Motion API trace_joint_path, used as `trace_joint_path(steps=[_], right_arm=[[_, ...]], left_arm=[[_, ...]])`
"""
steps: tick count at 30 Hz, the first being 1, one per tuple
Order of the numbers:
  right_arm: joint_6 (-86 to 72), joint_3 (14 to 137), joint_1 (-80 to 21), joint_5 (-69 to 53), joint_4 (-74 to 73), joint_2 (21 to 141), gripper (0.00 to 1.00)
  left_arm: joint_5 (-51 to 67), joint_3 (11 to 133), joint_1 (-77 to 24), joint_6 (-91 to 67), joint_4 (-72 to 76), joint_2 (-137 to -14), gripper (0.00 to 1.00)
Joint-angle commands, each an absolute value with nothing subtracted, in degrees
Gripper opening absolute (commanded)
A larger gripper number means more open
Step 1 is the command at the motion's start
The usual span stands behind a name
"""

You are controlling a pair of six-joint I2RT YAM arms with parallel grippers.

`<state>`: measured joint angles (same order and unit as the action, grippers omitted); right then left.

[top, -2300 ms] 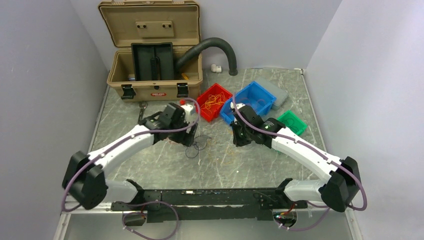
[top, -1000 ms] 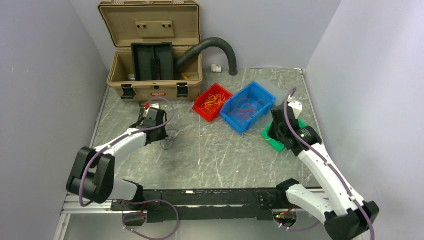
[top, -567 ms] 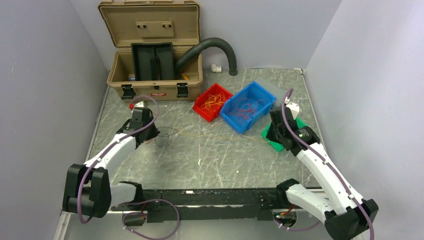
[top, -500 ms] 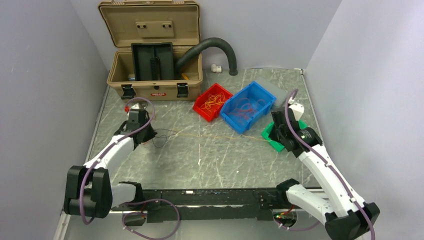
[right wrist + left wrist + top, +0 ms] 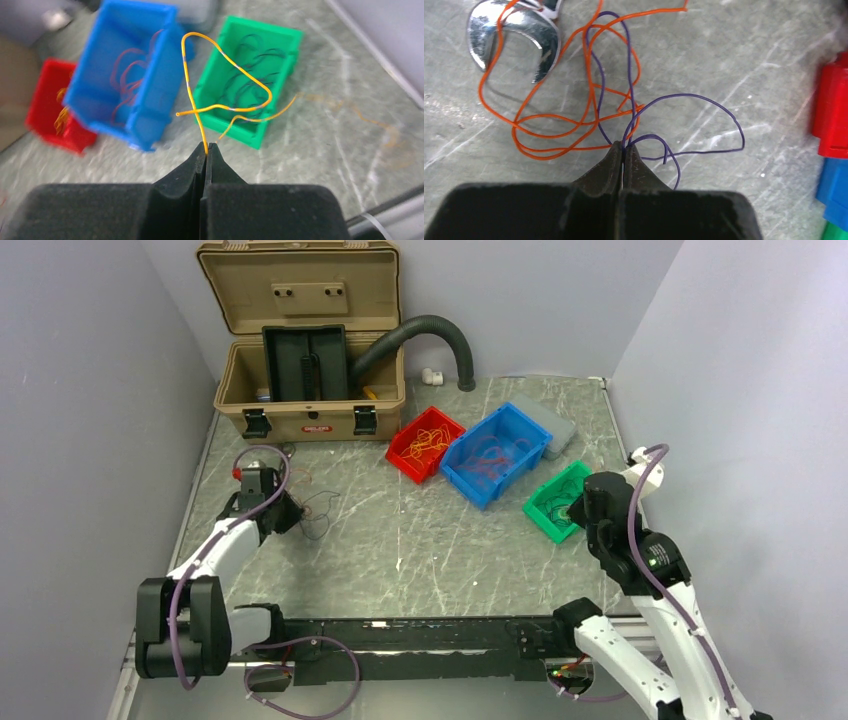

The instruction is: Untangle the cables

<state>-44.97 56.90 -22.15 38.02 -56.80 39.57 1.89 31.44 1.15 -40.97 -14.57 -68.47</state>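
The cables now lie in two places. On the left, a loose tangle (image 5: 315, 508) of an orange wire (image 5: 480, 90) and a purple wire (image 5: 689, 94) rests on the table. My left gripper (image 5: 623, 147) is shut on the purple wire where the loops cross, at the tangle's left side (image 5: 289, 513). My right gripper (image 5: 206, 145) is shut on the end of a separate yellow wire (image 5: 202, 135). That wire curls up in the air in front of the green bin (image 5: 250, 132). In the top view the right gripper (image 5: 583, 506) hangs just right of the green bin.
A silver wrench (image 5: 531, 30) lies under the orange loops. Red (image 5: 400, 462), blue (image 5: 480, 485) and green (image 5: 540, 515) bins hold sorted wires. An open tan toolbox (image 5: 310, 420), a black ribbed hose (image 5: 440, 325) and a grey block (image 5: 555, 420) stand at the back.
The yellow wire stretched between the grippers has come free of the tangle. My right arm pulled back to the right with it. My left arm dragged the tangle further left.
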Motion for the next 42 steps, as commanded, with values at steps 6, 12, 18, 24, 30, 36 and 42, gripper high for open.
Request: trace_joint_path(steps=[6, 12, 18, 24, 30, 36, 42], right_arm=[[-29.40, 53.46, -22.86, -4.58, -33.78, 43.59, 0.00], [-28.40, 65.20, -29.55, -5.55, -28.87, 51.58, 0.00], [-25.95, 78.92, -31.82, -7.66, -27.56, 62.88, 0.00], [-23.29, 90.73, -31.99, -8.65, -27.30, 73.43, 0.00], [-21.28, 100.43, -31.80, -5.59, -26.32, 82.40, 0.00], [-21.31, 103.36, -30.63, 2.56, -23.75, 87.47, 0.00], [-19.94, 108.73, -29.97, 4.99, -24.05, 92.88, 0.00]], left_arm=[[5.52, 33.34, -2.87, -36.10, -12.02, -60.42, 0.00], [7.14, 34.44, -5.79, -34.05, -12.65, -56.47, 0.00], [7.65, 37.78, -6.41, -31.45, -17.41, -54.54, 0.00], [7.67, 42.15, -6.42, -28.25, -23.45, -52.08, 0.00], [9.92, 47.80, -6.42, -24.87, -28.29, -51.79, 0.00], [10.57, 53.58, -6.42, -17.65, -34.44, -56.41, 0.00], [12.13, 56.21, -6.41, -11.99, -36.66, -57.79, 0.00]])
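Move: Ahead and to the left of the right hand, which holds the yellow cable, the red bin lies about 33 cm out, 33 cm left and 21 cm below; the blue bin is some 29 cm ahead and 14 cm left, the green bin 13 cm ahead and 3 cm right, both about 21 cm below. From the left hand, holding the purple cable, the orange cable's tangle lies about 5 cm ahead, 4 cm left and 3 cm below, the wrench head 6 cm ahead, 8 cm left and 4 cm below. Swinging left and then up and forward, the right hand carries the pinched yellow cable away from the green bin towards the red one, about 26 cm left, 20 cm forward and 15 cm up, turning some 50 degrees counter-clockwise, fingertips tipping up. Keeping its pinch, the left hand lifts the purple cable about 15 cm off the orange tangle, drifting 5 cm right and turning clockwise. ##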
